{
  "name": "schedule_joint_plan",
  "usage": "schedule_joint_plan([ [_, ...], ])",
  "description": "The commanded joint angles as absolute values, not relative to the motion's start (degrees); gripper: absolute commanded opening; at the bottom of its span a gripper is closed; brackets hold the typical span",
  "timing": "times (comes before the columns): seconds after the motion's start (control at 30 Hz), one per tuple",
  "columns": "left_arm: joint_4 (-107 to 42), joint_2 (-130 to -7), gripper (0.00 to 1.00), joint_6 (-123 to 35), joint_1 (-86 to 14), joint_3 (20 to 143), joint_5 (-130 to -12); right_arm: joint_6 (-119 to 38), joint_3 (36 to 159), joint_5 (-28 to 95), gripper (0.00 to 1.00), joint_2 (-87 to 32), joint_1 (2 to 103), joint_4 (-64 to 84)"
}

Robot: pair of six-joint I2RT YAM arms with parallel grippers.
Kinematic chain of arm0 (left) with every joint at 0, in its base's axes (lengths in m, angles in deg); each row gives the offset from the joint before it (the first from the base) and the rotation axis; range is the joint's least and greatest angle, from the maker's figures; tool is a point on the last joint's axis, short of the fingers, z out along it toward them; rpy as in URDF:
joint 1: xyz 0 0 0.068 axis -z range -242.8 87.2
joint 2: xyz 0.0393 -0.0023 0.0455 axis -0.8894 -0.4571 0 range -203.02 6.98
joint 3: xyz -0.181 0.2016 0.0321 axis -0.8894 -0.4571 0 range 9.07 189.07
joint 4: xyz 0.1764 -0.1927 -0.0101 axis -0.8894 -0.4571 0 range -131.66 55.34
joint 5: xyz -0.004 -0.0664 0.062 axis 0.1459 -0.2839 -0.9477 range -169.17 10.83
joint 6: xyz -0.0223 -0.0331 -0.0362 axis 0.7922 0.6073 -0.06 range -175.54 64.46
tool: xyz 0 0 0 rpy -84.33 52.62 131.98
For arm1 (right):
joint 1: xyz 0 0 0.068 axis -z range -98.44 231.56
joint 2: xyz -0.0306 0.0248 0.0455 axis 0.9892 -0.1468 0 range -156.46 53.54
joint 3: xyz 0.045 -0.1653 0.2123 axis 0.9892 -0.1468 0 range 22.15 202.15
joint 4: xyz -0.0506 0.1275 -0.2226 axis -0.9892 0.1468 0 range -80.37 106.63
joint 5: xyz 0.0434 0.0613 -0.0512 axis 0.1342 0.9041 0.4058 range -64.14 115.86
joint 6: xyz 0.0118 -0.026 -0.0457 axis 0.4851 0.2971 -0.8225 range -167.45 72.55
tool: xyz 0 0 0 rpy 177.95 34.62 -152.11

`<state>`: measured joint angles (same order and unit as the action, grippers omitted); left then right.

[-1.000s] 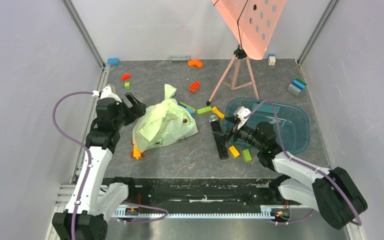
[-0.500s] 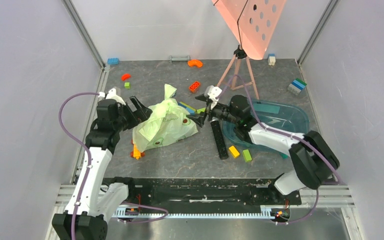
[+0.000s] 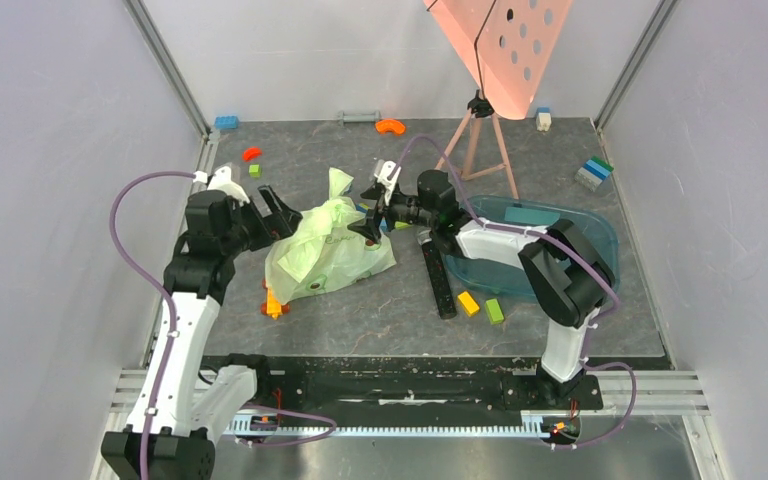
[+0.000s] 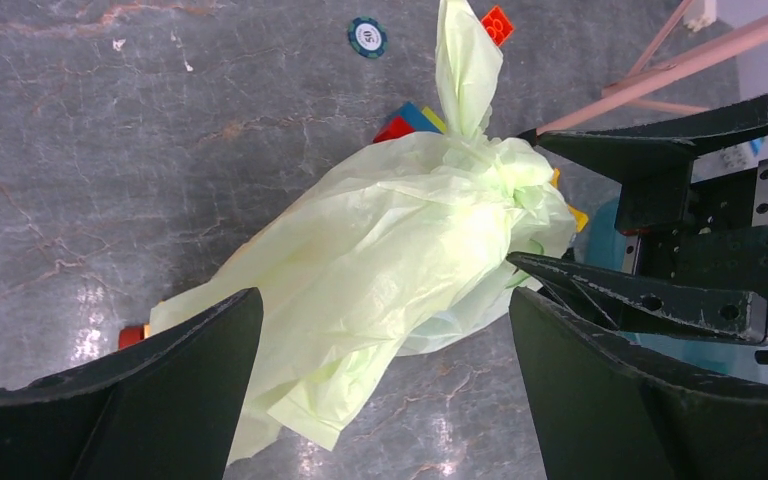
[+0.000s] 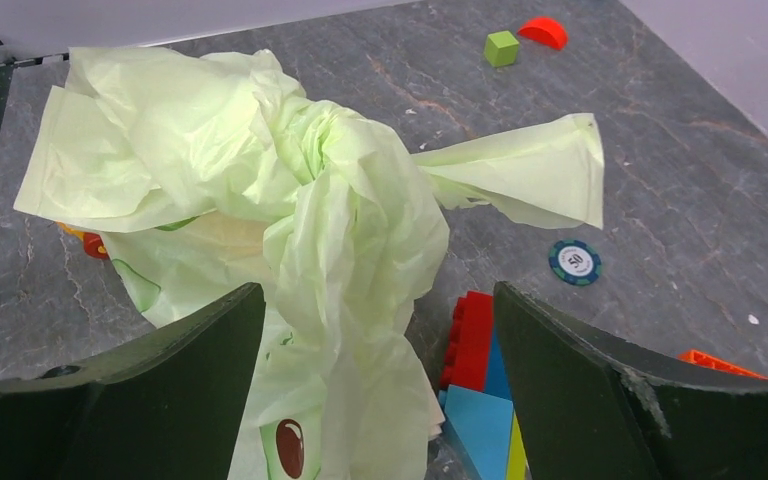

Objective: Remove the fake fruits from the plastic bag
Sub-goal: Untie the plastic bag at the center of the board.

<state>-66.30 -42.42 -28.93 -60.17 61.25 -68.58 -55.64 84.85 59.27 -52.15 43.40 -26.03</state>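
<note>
The plastic bag [image 3: 328,248] lies crumpled left of the table's centre, pale green, with a knotted neck and a tail pointing away. The fake fruits are hidden; only printed pictures show on the film. My left gripper [image 3: 278,218] is open at the bag's left side. In its wrist view the bag [image 4: 390,250] lies between and ahead of the wide jaws [image 4: 380,400]. My right gripper [image 3: 370,215] is open at the bag's right side. Its jaws [image 5: 375,400] are just short of the bag, with the twisted neck [image 5: 350,230] ahead of the fingertips.
Red and blue bricks [image 5: 475,350] lie just right of the neck, with a poker chip [image 5: 573,262] beyond. A small orange piece [image 3: 275,303] pokes out at the bag's near-left edge. A teal tray [image 3: 600,255], a black bar [image 3: 438,275], loose bricks [image 3: 468,303] and a tripod [image 3: 475,140] stand to the right.
The right arm swung left from the tray across the black bar to the bag's right side, and its jaws narrowed slightly. The left gripper shifted only slightly.
</note>
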Motion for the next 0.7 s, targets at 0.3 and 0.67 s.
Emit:
schedule_joint_plan([
  [0.3, -67.50, -48.04, 1.00, -39.23, -60.31, 64.32, -66.49, -55.23, 87.17, 60.53, 0.62, -53.95, 42.18, -26.21],
  [0.67, -63.93, -49.77, 0.99, -38.09, -60.25, 62.20, -55.64, -54.92, 83.63, 56.51, 0.11, -50.20, 41.83, -23.99],
])
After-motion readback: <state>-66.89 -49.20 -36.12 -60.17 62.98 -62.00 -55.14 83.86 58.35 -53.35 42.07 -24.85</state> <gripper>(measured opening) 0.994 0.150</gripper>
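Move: The plastic bag's gathered fold beside its knot, which the right hand is about to close on, lies just under the right hand, some 2 cm down and 1 cm back and 1 cm to its left; the knot is about 5 cm left and 3 cm below, with the bag's tail 7 cm ahead, 5 cm left. Red-blue blocks sit on the table about 5 cm ahead. From the left hand the knot is about 8 cm ahead, 8 cm right and 8 cm below. The bag's fold beside the knot gets pinched between the right fingertips: the right hand, reaching leftward over the bag, sinks about 2.5 cm, eases slightly back, and closes from nearly wide open to almost shut. The left hand, still wide open, sinks 2 cm and edges forward, then drifts right towards the knot while its wrist turns some 10 degrees clockwise. ##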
